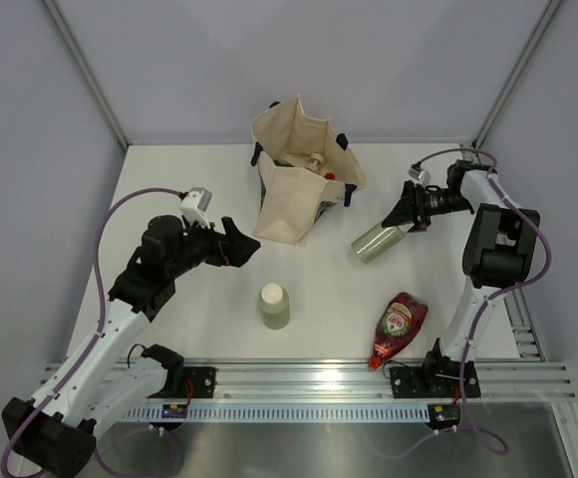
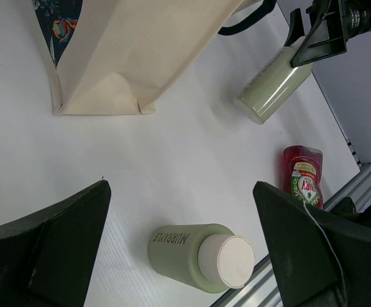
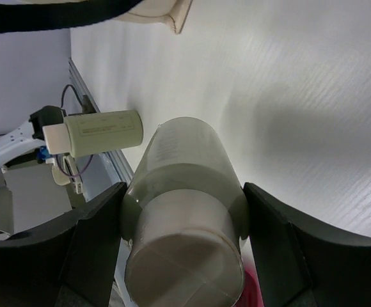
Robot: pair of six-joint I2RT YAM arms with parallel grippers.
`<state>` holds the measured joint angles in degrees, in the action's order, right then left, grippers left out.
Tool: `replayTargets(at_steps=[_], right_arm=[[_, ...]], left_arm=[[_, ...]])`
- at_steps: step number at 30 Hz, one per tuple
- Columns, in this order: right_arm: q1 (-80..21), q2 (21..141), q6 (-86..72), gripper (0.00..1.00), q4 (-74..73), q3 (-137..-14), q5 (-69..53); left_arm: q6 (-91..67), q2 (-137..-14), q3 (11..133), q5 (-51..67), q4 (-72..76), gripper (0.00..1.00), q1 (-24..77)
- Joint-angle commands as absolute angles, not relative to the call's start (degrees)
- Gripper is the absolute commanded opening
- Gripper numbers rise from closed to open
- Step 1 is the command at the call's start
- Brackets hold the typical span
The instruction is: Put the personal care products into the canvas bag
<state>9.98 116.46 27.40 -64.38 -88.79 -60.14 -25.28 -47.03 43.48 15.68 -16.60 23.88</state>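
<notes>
The canvas bag (image 1: 287, 199) stands at the back centre with its mouth open, and several bottles (image 1: 313, 162) show inside. My right gripper (image 1: 401, 215) is shut on the cap end of a pale sage-green cylinder (image 1: 377, 242), which hangs tilted low over the table to the right of the bag; in the right wrist view that cylinder (image 3: 184, 185) fills the gap between the fingers (image 3: 99, 243). A second sage cylinder (image 1: 275, 305) stands upright in front of the bag. My left gripper (image 1: 237, 244) is open above and to the left of it, and this cylinder (image 2: 185, 252) shows below the gap. A flat dark-red bottle (image 1: 397, 327) lies at the front right.
The metal rail (image 1: 309, 378) with both arm bases runs along the near edge. Grey walls close off the back and sides. The bag's dark handles (image 1: 347, 195) hang over its left and right sides, the right one close to the held cylinder.
</notes>
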Motion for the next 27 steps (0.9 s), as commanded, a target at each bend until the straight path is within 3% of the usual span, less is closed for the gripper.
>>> replayTargets(at_steps=[1, 7, 15, 22, 27], right_arm=[[10.28, 109.95, 20.13, 0.00, -68.55, -90.53, -71.19], [10.28, 106.88, 13.63, 0.00, -68.55, -91.40, -74.61], [10.28, 105.30, 10.82, 0.00, -76.12, -103.00, -76.90], [9.76, 104.06, -6.04, 0.00, -63.56, -105.11, -79.36], [8.27, 104.42, -31.38, 0.00, -39.69, -108.54, -81.56]], left_arm=[[-24.35, -47.37, 45.53, 17.67, -13.19, 0.99, 23.64], [-24.35, -47.55, 45.44, 17.93, -13.10, 0.99, 23.64], [-24.00, -48.34, 45.44, 18.54, -13.01, 0.99, 23.64], [-24.70, -50.18, 45.44, 19.68, -11.25, 0.99, 23.56], [-23.38, -52.56, 47.55, 20.74, -12.83, 0.99, 23.64]])
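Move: The right gripper already holds the reclining green bottle near its cap, just off the table. The canvas bag's middle is about 22 cm to this hand's left and 8 cm ahead, near hand height, with its mouth higher. The red soap bottle lies some 19 cm straight back and 9 cm lower; the standing green bottle is about 18 cm back and 26 cm left. From the left hand, the bag is roughly 19 cm ahead, 12 cm right and 11 cm lower. Raise the right gripper with the green bottle about 17 cm, nearly straight up, towards the height of the bag's mouth, easing a little forward and left only near the end. Keep the grip on the bottle by its cap end as the fingertips tip up some 15 degrees and the hand swings slightly clockwise. ##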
